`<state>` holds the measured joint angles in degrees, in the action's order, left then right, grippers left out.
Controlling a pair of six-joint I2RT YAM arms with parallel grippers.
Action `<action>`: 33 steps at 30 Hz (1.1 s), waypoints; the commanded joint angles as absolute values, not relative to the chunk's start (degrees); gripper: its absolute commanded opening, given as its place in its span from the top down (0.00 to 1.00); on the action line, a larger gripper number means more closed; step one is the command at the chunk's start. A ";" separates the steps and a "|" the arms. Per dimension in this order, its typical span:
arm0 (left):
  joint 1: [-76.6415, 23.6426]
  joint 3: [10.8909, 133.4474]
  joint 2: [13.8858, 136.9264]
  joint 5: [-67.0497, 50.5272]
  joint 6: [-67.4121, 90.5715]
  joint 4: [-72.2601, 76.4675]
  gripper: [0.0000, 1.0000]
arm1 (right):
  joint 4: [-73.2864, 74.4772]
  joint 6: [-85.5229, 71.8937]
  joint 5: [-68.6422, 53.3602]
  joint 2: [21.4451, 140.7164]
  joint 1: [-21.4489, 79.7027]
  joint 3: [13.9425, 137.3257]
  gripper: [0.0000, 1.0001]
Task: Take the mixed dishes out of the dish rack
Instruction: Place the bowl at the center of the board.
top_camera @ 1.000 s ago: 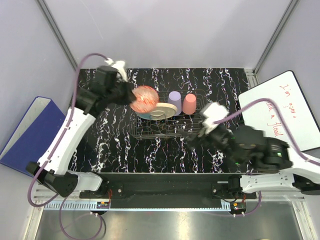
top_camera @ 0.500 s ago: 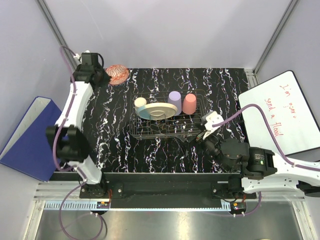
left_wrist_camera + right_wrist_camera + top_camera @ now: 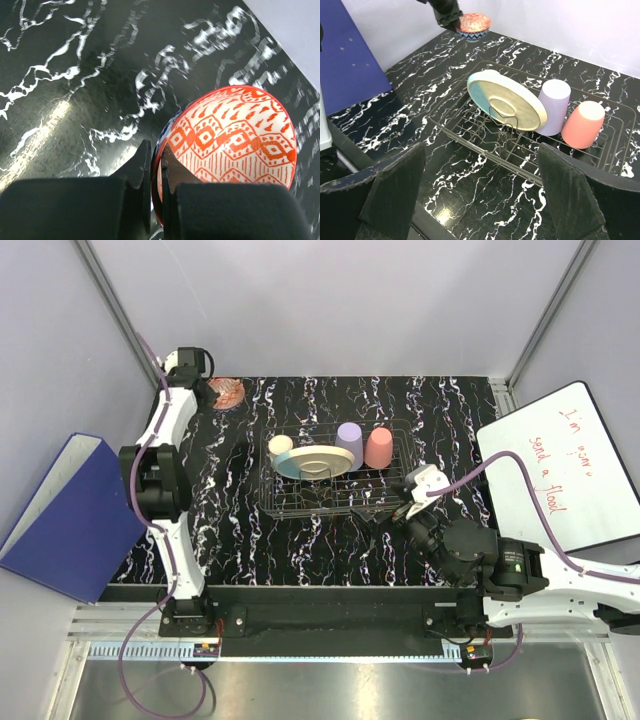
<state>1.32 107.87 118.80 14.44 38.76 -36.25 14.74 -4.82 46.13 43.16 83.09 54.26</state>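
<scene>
My left gripper (image 3: pixel 155 172) is shut on the rim of the mottled red-orange bowl (image 3: pixel 235 135), one finger inside and one outside. It holds the bowl (image 3: pixel 228 392) at the table's back left corner; whether the bowl rests on the table I cannot tell. The dark wire dish rack (image 3: pixel 290 502) stands mid-table with the light-blue-and-cream plate (image 3: pixel 315 461), a whitish cup (image 3: pixel 281 444), a lavender cup (image 3: pixel 349 439) and a salmon-pink cup (image 3: pixel 379 447). My right gripper (image 3: pixel 482 200) is open and empty over the table, just in front of the rack (image 3: pixel 485 142).
A blue board (image 3: pixel 65 510) leans off the table's left side. A whiteboard (image 3: pixel 570 465) with red writing lies at the right. Grey walls close the back and sides. The bowl (image 3: pixel 473 25) and left gripper (image 3: pixel 445 12) show far off in the right wrist view.
The left arm has swung the bowl from over the rack's left end out to the back left corner. The right arm has drawn back slightly toward the near edge.
</scene>
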 commanded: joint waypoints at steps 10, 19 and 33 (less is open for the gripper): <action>3.96 105.91 125.15 15.12 47.73 -32.26 1.00 | 12.57 -5.09 50.62 45.09 83.06 53.96 0.00; 4.83 104.50 126.91 14.68 46.32 -32.96 1.00 | 13.62 -7.56 51.15 43.86 83.14 53.00 0.00; 5.36 103.27 127.80 11.69 44.21 -34.98 0.42 | 13.88 -8.61 51.59 43.68 83.14 51.77 0.00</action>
<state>4.95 104.16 128.46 12.86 44.64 -35.97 14.87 -7.38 49.06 44.14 83.09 51.75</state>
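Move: The left hand holds the bowl by its left rim some 15 cm above the tabletop. The landing spot, bare marble, is about 12 cm below that hand, level with it fore and aft and 3 cm to its right. Nearest it in the rack are the cream cup, about 22 cm to the left hand's right and 8 cm back, and the plate, 32 cm right and 11 cm back. From the right hand, the spot is roughly 38 cm ahead, 37 cm left, 31 cm down. Still pinching the bowl's left rim, the left hand lowers the bowl about 11 cm to the marble at the far left, first easing 3 cm left while turning slightly counter-clockwise and tipping its fingers some 10 degrees further down. The descent slows near the table; then the fingers open to about half and release the rim, staying on either side of it. ##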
